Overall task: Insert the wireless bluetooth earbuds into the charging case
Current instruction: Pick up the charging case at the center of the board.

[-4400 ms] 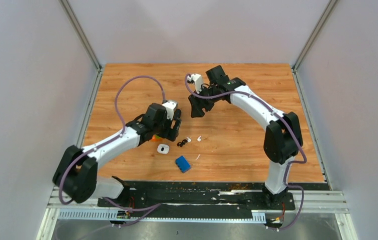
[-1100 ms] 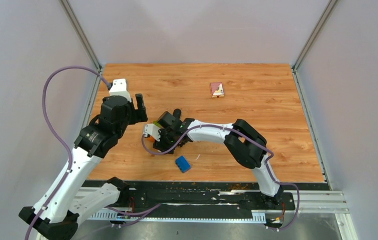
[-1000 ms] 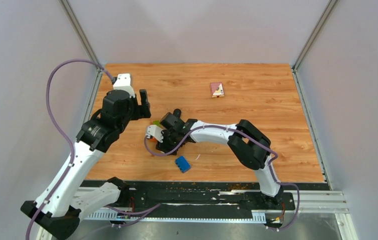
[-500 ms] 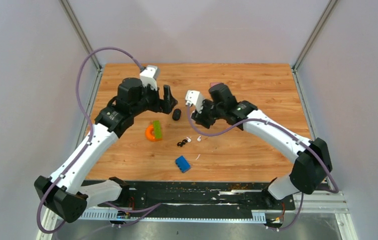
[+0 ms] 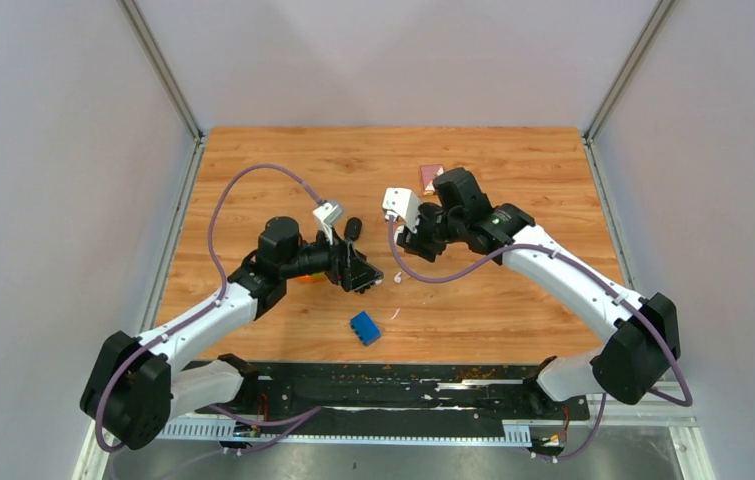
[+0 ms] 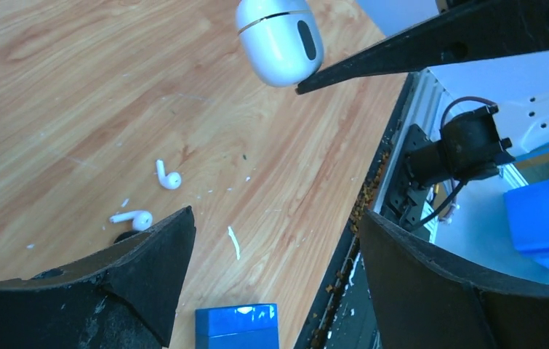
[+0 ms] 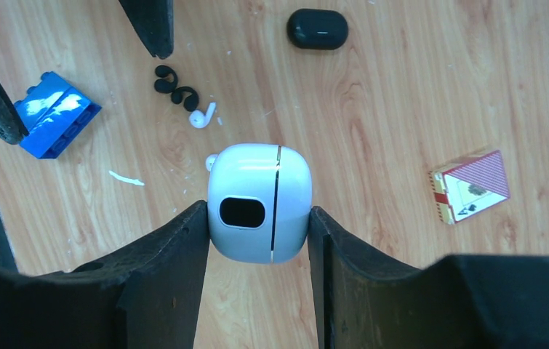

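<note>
My right gripper is shut on the white charging case, which hangs closed above the table; the same case shows at the top of the left wrist view. Below it lie two black earbuds, a white earbud and a second white earbud half hidden by the case. A black charging case lies closed farther back. My left gripper stands open and empty, well above the white earbuds.
A blue block lies near the front edge, with a thin white scrap beside it. A card box sits behind the right gripper. The table's front rail is well in front of the left gripper.
My left arm has swung from the back of the table down and forward to the earbuds, covering the orange and green piece. The right gripper has shifted slightly right with the white case.
</note>
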Robot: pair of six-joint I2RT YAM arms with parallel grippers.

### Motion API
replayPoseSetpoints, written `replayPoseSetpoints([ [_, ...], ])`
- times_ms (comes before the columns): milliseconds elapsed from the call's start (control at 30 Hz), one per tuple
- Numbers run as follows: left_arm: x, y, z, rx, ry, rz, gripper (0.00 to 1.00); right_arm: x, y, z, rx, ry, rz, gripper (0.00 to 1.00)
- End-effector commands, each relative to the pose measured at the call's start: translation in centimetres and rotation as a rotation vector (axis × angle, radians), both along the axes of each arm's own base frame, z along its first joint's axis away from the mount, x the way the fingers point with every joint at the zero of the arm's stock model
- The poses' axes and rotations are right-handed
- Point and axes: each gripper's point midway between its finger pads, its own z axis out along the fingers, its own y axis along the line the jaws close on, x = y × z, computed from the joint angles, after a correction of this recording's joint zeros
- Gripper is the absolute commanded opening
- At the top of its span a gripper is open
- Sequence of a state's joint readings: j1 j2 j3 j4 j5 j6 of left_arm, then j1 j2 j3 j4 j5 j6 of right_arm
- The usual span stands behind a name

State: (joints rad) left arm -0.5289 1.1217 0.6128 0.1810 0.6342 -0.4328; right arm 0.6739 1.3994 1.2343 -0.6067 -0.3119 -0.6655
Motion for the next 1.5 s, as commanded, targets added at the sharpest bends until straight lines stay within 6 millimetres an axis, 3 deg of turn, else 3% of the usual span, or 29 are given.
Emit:
replayPoseSetpoints([
  [0,-0.7,-1.2,4.0,-0.184,-0.153,-0.062,0.89,-1.8,1.2,1.4,0.040,0.033,0.108,0.22],
  [200,-0.2,-3.0,3.6,-0.244,-0.003,-0.112,0.89,-2.9,2.3,1.5,0.032,0.042,0.174,0.22],
  [300,0.1,-4.6,4.3,-0.316,0.083,-0.188,0.81,-3.1,2.5,1.6,0.024,0.031,0.187,0.22],
  [500,0.7,-5.4,6.2,-0.483,0.126,-0.210,0.73,-3.7,2.3,1.6,0.009,0.012,0.197,0.22],
  [733,0.6,-5.5,5.1,-0.435,0.156,-0.213,0.59,-3.7,2.2,1.8,0.016,0.005,0.190,0.22],
  [900,0.5,-5.3,3.9,-0.378,0.188,-0.196,0.64,-3.2,2.2,2.1,0.014,-0.012,0.178,0.23],
  [1100,0.6,-5.3,3.3,-0.353,0.195,-0.188,0.60,-3.0,2.3,2.7,0.017,-0.025,0.174,0.23],
  [1367,0.8,-5.6,4.1,-0.381,0.196,-0.207,0.36,-3.0,2.2,2.7,0.016,-0.025,0.173,0.24],
  [1467,0.9,-5.6,3.9,-0.381,0.187,-0.203,0.24,-3.2,2.2,2.5,0.015,-0.016,0.178,0.31],
])
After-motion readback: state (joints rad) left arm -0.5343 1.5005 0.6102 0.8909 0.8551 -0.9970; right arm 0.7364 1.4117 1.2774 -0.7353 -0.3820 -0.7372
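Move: The charging case is already held up between the right hand's fingertips; from the open left hand it lies about 7 cm to the right, 5 cm ahead and 1 cm higher. On the board, roughly 17 cm below the left hand, one white earbud lies 5 cm ahead and 1 cm right, the other 5 cm ahead and 5 cm right. The black earphones are 3 cm ahead and 2 cm left, the blue block 7 cm back and 2 cm left. The right hand keeps its grip on the charging case and draws it back about 4 cm to meet the left hand, turning slightly counter-clockwise, then holds it there in the air. The left hand reaches some 5 cm to the right and 2 cm up to the case, turning about 25 degrees until its fingers point nearly level and straight right, and its wide-open fingers narrow and pinch the end of the case that sticks out beyond the right fingertips. ##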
